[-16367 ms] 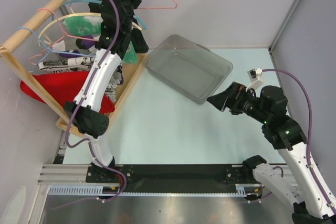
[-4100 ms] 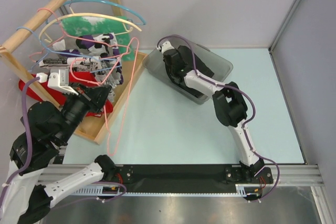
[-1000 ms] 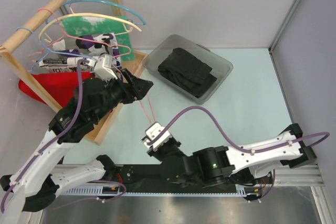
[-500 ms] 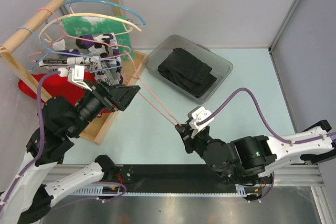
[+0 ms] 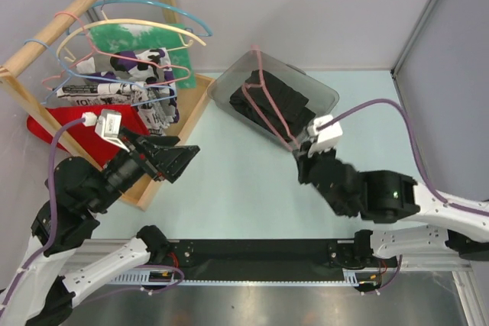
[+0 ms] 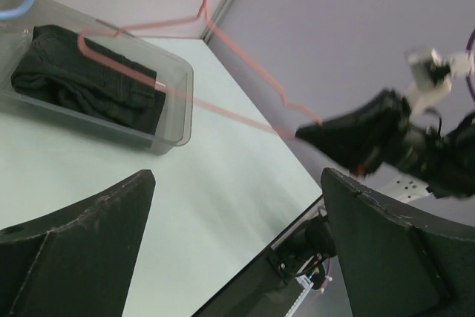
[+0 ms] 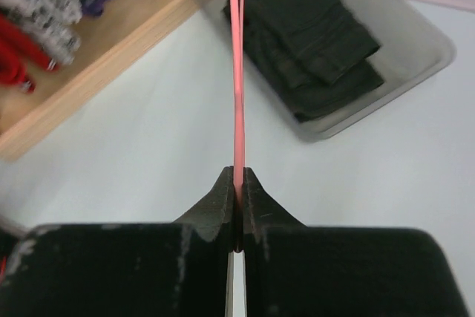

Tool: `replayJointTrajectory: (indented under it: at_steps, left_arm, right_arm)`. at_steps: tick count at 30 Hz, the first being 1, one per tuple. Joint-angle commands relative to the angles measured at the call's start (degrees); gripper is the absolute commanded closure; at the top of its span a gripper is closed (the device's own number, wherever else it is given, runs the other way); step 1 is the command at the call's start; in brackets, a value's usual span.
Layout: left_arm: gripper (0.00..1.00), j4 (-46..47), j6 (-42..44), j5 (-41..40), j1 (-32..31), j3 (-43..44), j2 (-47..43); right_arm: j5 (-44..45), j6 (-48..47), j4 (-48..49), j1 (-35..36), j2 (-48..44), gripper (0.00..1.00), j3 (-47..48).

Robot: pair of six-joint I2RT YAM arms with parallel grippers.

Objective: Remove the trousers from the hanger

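Note:
The black trousers lie folded in the clear grey bin, off the hanger. My right gripper is shut on the thin pink wire hanger, which sticks up over the bin and the trousers. In the right wrist view the jaws pinch the pink wire, with the trousers beyond. My left gripper is open and empty, left of the bin. Its view shows both fingers wide apart, the hanger in the air, the trousers and the bin.
A wooden rack at the back left carries blue and cream hangers, purple-and-white garments and a green cloth. A red cloth lies on its wooden base. Walls close in the table at the back and right.
My left gripper opened, let go of the hanger and drew back left. My right gripper closed on the hanger and carried it right and back, to over the bin.

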Motion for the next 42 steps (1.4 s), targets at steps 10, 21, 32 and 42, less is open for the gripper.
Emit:
replayJointTrajectory:
  at_steps: [10, 21, 32, 42]
  left_arm:
    - [0.01, -3.75, -0.08, 0.72, -0.01, -8.14, -4.93]
    - [0.04, -3.93, 0.37, 2.65, -0.01, -6.30, -3.09]
    - [0.04, -4.28, 1.42, 1.77, -0.01, -7.35, -3.70]
    - [0.04, -3.40, 0.98, 2.21, -0.01, -9.72, -3.61]
  right_arm:
    - [-54.09, -25.47, 28.43, -50.53, 8.09, 1.00, 6.97]
    - [-77.90, -31.01, 35.65, -59.24, 28.31, 1.00, 26.72]
    - [-92.87, -33.11, 30.13, -58.02, 49.58, 1.00, 51.77]
    - [-91.12, -29.00, 35.64, -54.68, 68.58, 1.00, 72.72]
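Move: The far end of the clothes rail is where the right hand is taking the empty pink hanger: roughly 36 cm ahead, 34 cm to its left and 18 cm above. The blue hanger, nearest on the rail, is about 32 cm ahead, 29 cm left and 10 cm up. The grey bin with the black trousers sits some 30 cm ahead, 1 cm left and 33 cm below. From the left hand, the rail's end lies about 38 cm ahead, 13 cm left and 9 cm above. Forward in one fast sweep of some 30 cm, the right hand carries the pink hanger out over the grey bin, bowing right at first, then swinging left and climbing towards the rail's far end. Its wrist turns about 40 degrees counter-clockwise and tips up while the shut fingers keep their pinch. The empty left hand sinks about 7 cm, staying open. ##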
